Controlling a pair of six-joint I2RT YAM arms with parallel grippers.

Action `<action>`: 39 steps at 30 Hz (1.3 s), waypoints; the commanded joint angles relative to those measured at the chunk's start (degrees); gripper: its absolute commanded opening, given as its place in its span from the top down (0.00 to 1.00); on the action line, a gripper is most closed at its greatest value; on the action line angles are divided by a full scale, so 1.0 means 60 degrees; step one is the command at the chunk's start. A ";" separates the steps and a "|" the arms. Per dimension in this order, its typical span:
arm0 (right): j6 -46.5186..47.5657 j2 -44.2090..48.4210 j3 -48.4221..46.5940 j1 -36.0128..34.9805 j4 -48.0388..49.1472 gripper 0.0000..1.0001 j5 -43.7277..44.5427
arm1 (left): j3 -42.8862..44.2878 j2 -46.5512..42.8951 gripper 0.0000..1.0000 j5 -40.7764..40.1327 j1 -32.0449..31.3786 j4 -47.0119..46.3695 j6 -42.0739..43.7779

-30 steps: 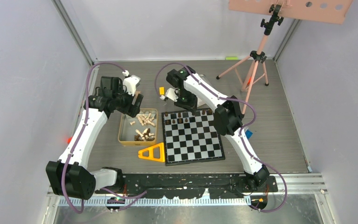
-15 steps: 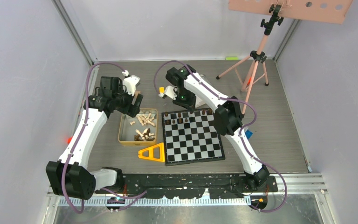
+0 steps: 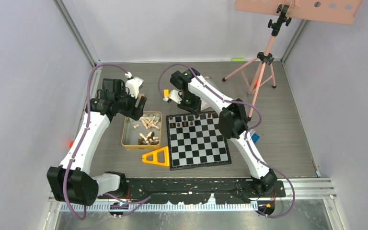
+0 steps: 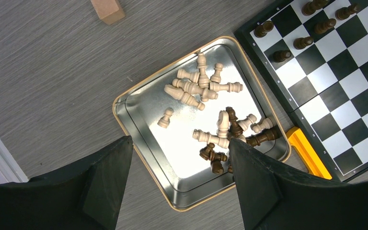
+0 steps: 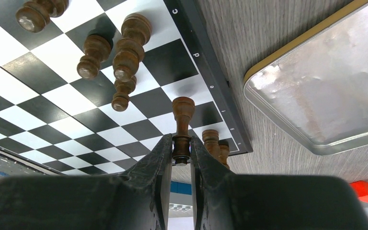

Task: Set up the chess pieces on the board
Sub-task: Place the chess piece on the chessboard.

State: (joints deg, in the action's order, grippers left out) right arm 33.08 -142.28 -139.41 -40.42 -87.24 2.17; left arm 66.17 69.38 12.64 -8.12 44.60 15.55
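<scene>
The board (image 3: pixel 199 141) lies in the middle of the table, with several dark chess pieces (image 3: pixel 187 123) standing along its far rows. My right gripper (image 3: pixel 193 109) hovers over that far edge, shut on a dark brown chess piece (image 5: pixel 182 120) that sticks out from between the fingers above the board (image 5: pixel 52 96). More dark pieces (image 5: pixel 124 52) stand just past it. My left gripper (image 4: pixel 177 158) is open above the far edge of the gold tin (image 4: pixel 139 143). Pale chess pieces (image 4: pixel 196 86) and dark ones (image 4: pixel 213 158) lie loose in the tin.
A yellow triangle (image 3: pixel 157 157) lies left of the board's near corner. A wooden cube (image 4: pixel 108 9) sits beyond the tin, and a silver tin lid (image 5: pixel 326 86) lies behind the board. A tripod (image 3: pixel 263 62) stands at the back right. A small yellow block (image 3: pixel 166 93) is near the right wrist.
The right gripper has shifted slightly left over the board's far edge, still holding the dark piece. The left arm has not moved.
</scene>
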 commanded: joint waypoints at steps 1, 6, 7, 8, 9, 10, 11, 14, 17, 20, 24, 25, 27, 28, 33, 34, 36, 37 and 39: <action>0.0007 -0.0133 -0.0334 -0.0001 -0.0022 0.90 -0.0099 | 0.0002 -0.0283 0.23 0.0159 0.0049 -0.0102 0.0135; 0.0020 -0.0189 -0.0339 0.0013 0.0016 0.88 -0.0059 | 0.0013 -0.0277 0.23 0.0151 0.0042 -0.0089 0.0143; 0.0023 -0.0191 -0.0328 0.0013 0.0022 0.88 -0.0049 | 0.0003 -0.0280 0.23 0.0149 0.0052 -0.0094 0.0147; 0.0023 -0.0200 -0.0331 0.0010 0.0030 0.88 -0.0024 | 0.0002 -0.0277 0.23 0.0149 0.0050 -0.0094 0.0147; 0.0024 -0.0197 -0.0322 0.0005 0.0036 0.87 -0.0018 | 0.0009 -0.0269 0.23 0.0152 0.0050 -0.0094 0.0147; 0.0035 -0.0216 -0.0320 0.0000 0.0037 0.86 -0.0002 | 0.0003 -0.0281 0.23 0.0160 0.0050 -0.0083 0.0147; 0.0037 -0.0219 -0.0323 0.0000 0.0045 0.85 0.0001 | 0.0002 -0.0277 0.23 0.0166 0.0057 -0.0082 0.0147; 0.0038 -0.0228 -0.0294 0.0007 0.0053 0.80 0.0025 | -0.0008 -0.0281 0.23 0.0156 0.0057 -0.0079 0.0146; 0.0038 -0.0212 -0.0297 0.0000 0.0074 0.73 0.0046 | 0.0003 -0.0283 0.23 0.0163 0.0050 -0.0091 0.0147; 0.0017 -0.0144 -0.0303 0.0003 0.0151 0.62 0.0065 | 0.0012 -0.0277 0.23 0.0164 0.0060 -0.0080 0.0147; -0.0084 -0.0039 -0.0299 -0.0001 0.0335 0.48 0.0018 | 0.0009 -0.0301 0.23 0.0154 0.0053 -0.0081 0.0155; -0.0139 0.0010 -0.0294 0.0006 0.0355 0.47 -0.0022 | 0.0003 -0.0312 0.23 0.0149 0.0056 -0.0091 0.0156; -0.0244 0.0120 -0.0296 0.0051 0.0417 0.46 -0.0129 | -0.0013 -0.0293 0.23 0.0124 0.0064 -0.0105 0.0154; -0.0286 0.0176 -0.0262 0.0062 0.0485 0.46 -0.0194 | -0.0024 -0.0273 0.23 0.0107 0.0061 -0.0121 0.0167; -0.0676 0.1131 0.0285 0.0270 0.0820 0.45 -0.0866 | -0.0057 -0.0112 0.22 0.0093 0.0064 -0.0077 0.0502; -0.0722 0.1311 0.0437 0.0303 0.1021 0.45 -0.1056 | -0.0075 -0.0078 0.22 0.0121 0.0064 0.0012 0.0642; -0.0881 0.1991 0.1026 0.0407 0.1474 0.45 -0.1262 | -0.0231 -0.0038 0.22 0.0247 0.0064 0.0134 0.1012; -0.0982 0.2510 0.1530 0.0475 0.1672 0.45 -0.1318 | -0.0352 -0.0056 0.23 0.0390 0.0057 0.0196 0.1195; -0.1109 0.3283 0.2327 0.0547 0.2290 0.45 -0.1434 | -0.0666 -0.0105 0.24 0.0872 0.0051 0.0284 0.1558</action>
State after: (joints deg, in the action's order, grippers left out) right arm 29.28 -136.00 -131.07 -38.41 -79.94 -3.05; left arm 64.84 69.34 13.37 -8.12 44.73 19.53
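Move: The dark piece held in the right fingers hangs just above its empty square on the board's far row, straight under the hand, board surface some 5 cm below. From the hand, a tall dark piece stands about 5 cm left on that row, a pawn about 3 cm left and 3 cm back, another dark piece 5 cm right. For the left hand the square is roughly 22 cm right, 4 cm ahead, 17 cm down. Lower the right gripper straight down about 1 cm to set the dark piece's base on its far-row square, hold still there, then open the fingers to roughly half and let go. Ease slightly forward and left, then lift away about 2 cm with a slight tilt and clockwise turn. ##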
